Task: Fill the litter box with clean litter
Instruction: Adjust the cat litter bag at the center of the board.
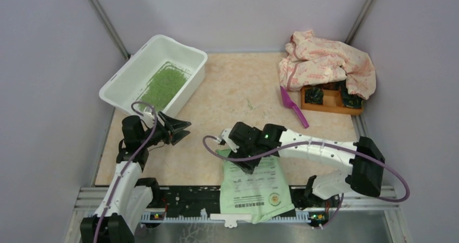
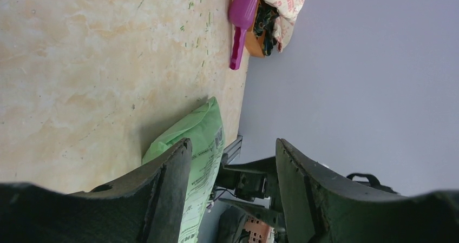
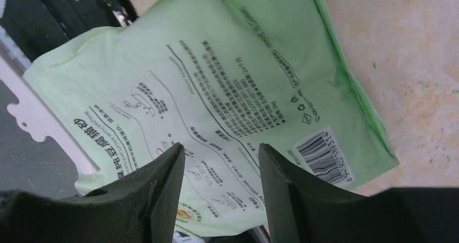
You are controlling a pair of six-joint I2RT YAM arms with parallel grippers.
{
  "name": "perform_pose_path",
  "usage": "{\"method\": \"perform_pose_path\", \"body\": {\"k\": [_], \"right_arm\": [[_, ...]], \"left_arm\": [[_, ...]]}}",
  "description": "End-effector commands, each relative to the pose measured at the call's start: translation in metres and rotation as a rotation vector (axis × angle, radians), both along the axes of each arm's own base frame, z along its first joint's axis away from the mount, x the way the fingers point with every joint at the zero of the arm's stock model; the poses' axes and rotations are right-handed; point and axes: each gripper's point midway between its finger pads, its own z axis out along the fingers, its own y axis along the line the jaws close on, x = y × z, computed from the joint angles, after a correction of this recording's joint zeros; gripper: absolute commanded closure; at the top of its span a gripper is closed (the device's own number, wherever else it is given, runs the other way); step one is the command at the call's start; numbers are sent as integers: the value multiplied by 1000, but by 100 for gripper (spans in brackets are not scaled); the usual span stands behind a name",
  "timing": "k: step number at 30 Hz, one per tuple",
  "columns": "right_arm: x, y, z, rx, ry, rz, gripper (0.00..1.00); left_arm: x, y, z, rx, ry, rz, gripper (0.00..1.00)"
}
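Observation:
The white litter box (image 1: 122, 78) stands at the table's far left corner, with a patch of green clean litter (image 1: 165, 86) on its floor. My left gripper (image 1: 185, 130) hovers just in front of the box, open, with nothing between its fingers (image 2: 233, 143). A light green printed bag (image 1: 254, 188) lies flat at the near edge, partly over the rail. My right gripper (image 1: 243, 162) hangs over the bag's upper end, open; the bag's print (image 3: 227, 75) shows between and beyond its fingertips (image 3: 221, 145), ungripped. The bag's edge (image 2: 205, 140) also shows in the left wrist view.
A purple scoop (image 1: 294, 106) lies right of centre, next to an orange wooden compartment tray (image 1: 330, 103) half covered by a patterned cloth (image 1: 327, 61). A few green granules (image 1: 249, 105) are scattered on the beige tabletop. Grey walls close in both sides and the back.

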Motion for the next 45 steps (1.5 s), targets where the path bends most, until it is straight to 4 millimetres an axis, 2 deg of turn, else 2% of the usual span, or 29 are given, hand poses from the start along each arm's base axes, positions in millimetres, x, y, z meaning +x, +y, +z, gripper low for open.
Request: {"method": "perform_pose_path", "body": {"k": [1, 8, 13, 17, 27, 32, 35, 37, 40, 42, 44, 45], "right_arm": [[14, 7, -17, 42, 78, -122, 48], [28, 14, -56, -11, 171, -150, 49], [43, 28, -55, 28, 161, -170, 50], [67, 29, -61, 23, 129, -197, 50], [139, 51, -58, 64, 6, -206, 51], [187, 71, -43, 157, -76, -228, 51], [201, 78, -21, 203, -144, -211, 51], [201, 76, 5, 264, -205, -201, 50], [186, 67, 50, 366, -333, -177, 47], [163, 59, 68, 393, -380, -156, 47], [136, 50, 76, 392, -438, -150, 46], [114, 50, 71, 383, -451, -126, 46]], "left_arm": [[-2, 0, 7, 11, -39, -16, 36], [-4, 0, 10, 13, -36, -18, 36], [-3, 1, 12, 24, -41, -15, 36], [-1, 1, 12, 20, -40, -13, 36], [0, 2, 12, 26, -40, -7, 36], [1, 2, 12, 26, -37, -7, 36], [2, 2, 12, 31, -40, -5, 36], [2, 3, 13, 35, -40, -5, 36], [3, 3, 12, 39, -38, -1, 36], [6, 4, 11, 42, -39, 3, 36], [8, 4, 10, 43, -41, 3, 33], [9, 4, 9, 44, -39, 3, 28]]}}
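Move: The cat litter bag lies flat, its middle roughly 5 cm back, 4 cm right and 8 cm below the right hand, overhanging the board's near edge, which runs about 4 cm behind that hand. Its bag clip is some 18 cm back and 6 cm left; the purple scoop is about 28 cm ahead and 20 cm right. From the left hand, the bag's middle is about 19 cm back, 25 cm right and 15 cm below. Onto the bag's upper face the right hand brings its half-open fingertips, sinking about 7 cm. Keeping low and pressing down, they drag the bag forward about 15 cm and some 6 cm left, in from the near edge, without pinching; then the hand lifts off by about 9 cm, drawing slightly back, its fingers tilting forward. ##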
